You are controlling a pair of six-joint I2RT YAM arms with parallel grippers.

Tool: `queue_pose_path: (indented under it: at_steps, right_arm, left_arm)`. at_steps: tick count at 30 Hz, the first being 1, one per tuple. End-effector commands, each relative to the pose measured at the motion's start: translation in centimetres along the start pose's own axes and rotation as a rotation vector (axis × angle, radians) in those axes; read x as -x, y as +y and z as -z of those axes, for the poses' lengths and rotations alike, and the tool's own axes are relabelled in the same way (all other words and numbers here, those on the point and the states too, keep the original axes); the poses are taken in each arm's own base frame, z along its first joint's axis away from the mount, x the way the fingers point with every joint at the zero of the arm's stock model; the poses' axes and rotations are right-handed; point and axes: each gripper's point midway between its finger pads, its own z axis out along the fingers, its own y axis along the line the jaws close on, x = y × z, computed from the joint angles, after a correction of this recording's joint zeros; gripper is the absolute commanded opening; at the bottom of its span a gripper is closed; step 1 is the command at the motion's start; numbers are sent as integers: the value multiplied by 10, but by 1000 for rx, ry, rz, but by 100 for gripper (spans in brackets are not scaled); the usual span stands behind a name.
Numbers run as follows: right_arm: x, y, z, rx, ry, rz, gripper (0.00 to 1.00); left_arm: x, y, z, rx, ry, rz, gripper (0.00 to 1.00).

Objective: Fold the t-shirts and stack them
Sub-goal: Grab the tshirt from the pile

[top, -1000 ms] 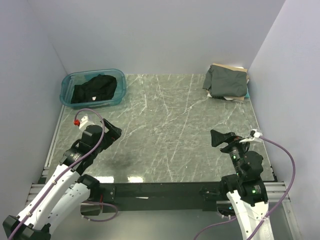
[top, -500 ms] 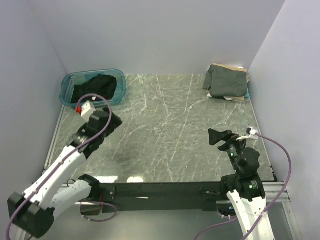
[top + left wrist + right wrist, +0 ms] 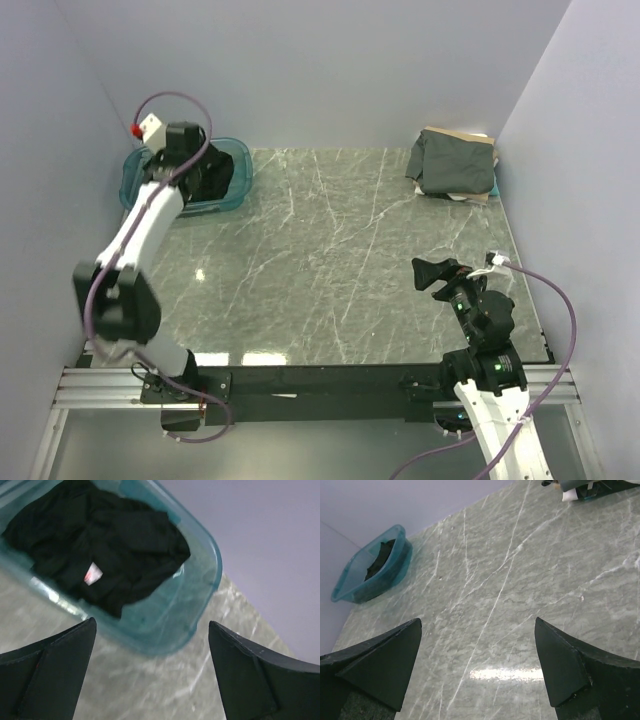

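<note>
A crumpled black t-shirt with a small white label lies in the teal bin at the back left. My left gripper is open and empty, hovering over the bin's near right edge; in the top view it partly hides the shirt. A folded dark grey-green t-shirt tops a stack at the back right, with tan and white cloth showing beneath. My right gripper is open and empty above the table's near right part.
The green marble table lies between the bin and the stack. The bin with the black shirt shows far left in the right wrist view; the stack's edge is at the top right. Pale walls close in three sides.
My left arm has swung from the table's near left up to the back left, over the bin. The right gripper has shifted slightly left. Both stay open.
</note>
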Motion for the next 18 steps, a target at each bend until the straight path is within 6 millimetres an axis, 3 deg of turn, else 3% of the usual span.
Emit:
queue_pose_path:
  at_steps: [1,2,3,4,5,7,8,9,10,11,12,13,14,16,17,18]
  right_arm:
    - [12,7,0,32,-56,15,100]
    - [12,6,0,29,-56,17,100]
    - [11,5,0,25,-52,17,100]
    - [11,5,-1,24,-52,15,100]
    - [10,4,-1,20,-49,16,100]
    - [10,3,-2,15,-45,18,100]
    - [9,3,-2,14,-42,18,100]
    - [9,3,-3,12,-40,18,100]
    - [8,4,-3,17,-33,18,100]
    - [7,5,-3,24,-27,17,100]
    - [5,6,-3,31,-21,18,100]
    - [7,8,-3,36,-21,21,100]
    - [8,8,-3,39,-25,21,100]
    - [9,8,-2,39,-30,22,100]
    - [9,9,-1,40,-33,20,100]
    - [10,9,-2,41,-40,22,100]
  left_arm:
    - [3,-19,-41,-24,62,-66,99]
    - [-13,-8,-67,18,112,-114,99]
    - [-14,-7,-78,36,123,-127,99]
    - [-1,-18,-84,21,103,-144,99]
    - [-17,-9,-104,50,145,-174,99]
    - [-11,-15,-118,41,150,-189,99]
    - [-28,-10,-134,51,193,-214,100]
    - [-28,-22,-138,2,212,-216,99]
    - [-33,-20,-146,5,221,-224,99]
    - [-50,-11,-163,29,250,-238,99]
    - [-50,-14,-170,24,248,-247,99]
    - [-54,-7,-178,55,254,-255,99]
    - [-73,8,-194,100,289,-268,100]
    - [-84,9,-204,103,315,-275,99]
    - [-92,30,-219,144,338,-266,99]
    - [-95,32,-224,144,343,-259,100]
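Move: The black t-shirt lies crumpled in the blue basket, about 16 cm ahead of the left hand, 3 cm to its left and some 21 cm below. The basket's middle is roughly 15 cm ahead and 6 cm left at about that depth; its near rim crosses the way some 5 cm ahead, 6 cm left and 15 cm down. From the right hand the shirt is about 39 cm ahead, 52 cm left and 17 cm below. Towards the black t-shirt in the basket the left hand swoops, level-ish and forward at first, then ever more steeply down: about 15 cm forward and 17 cm down in all, past the near rim. The wrist tips its fingers some 20 degrees further down and turns slightly clockwise; the fingers stay wide open, with no contact to be seen yet. ##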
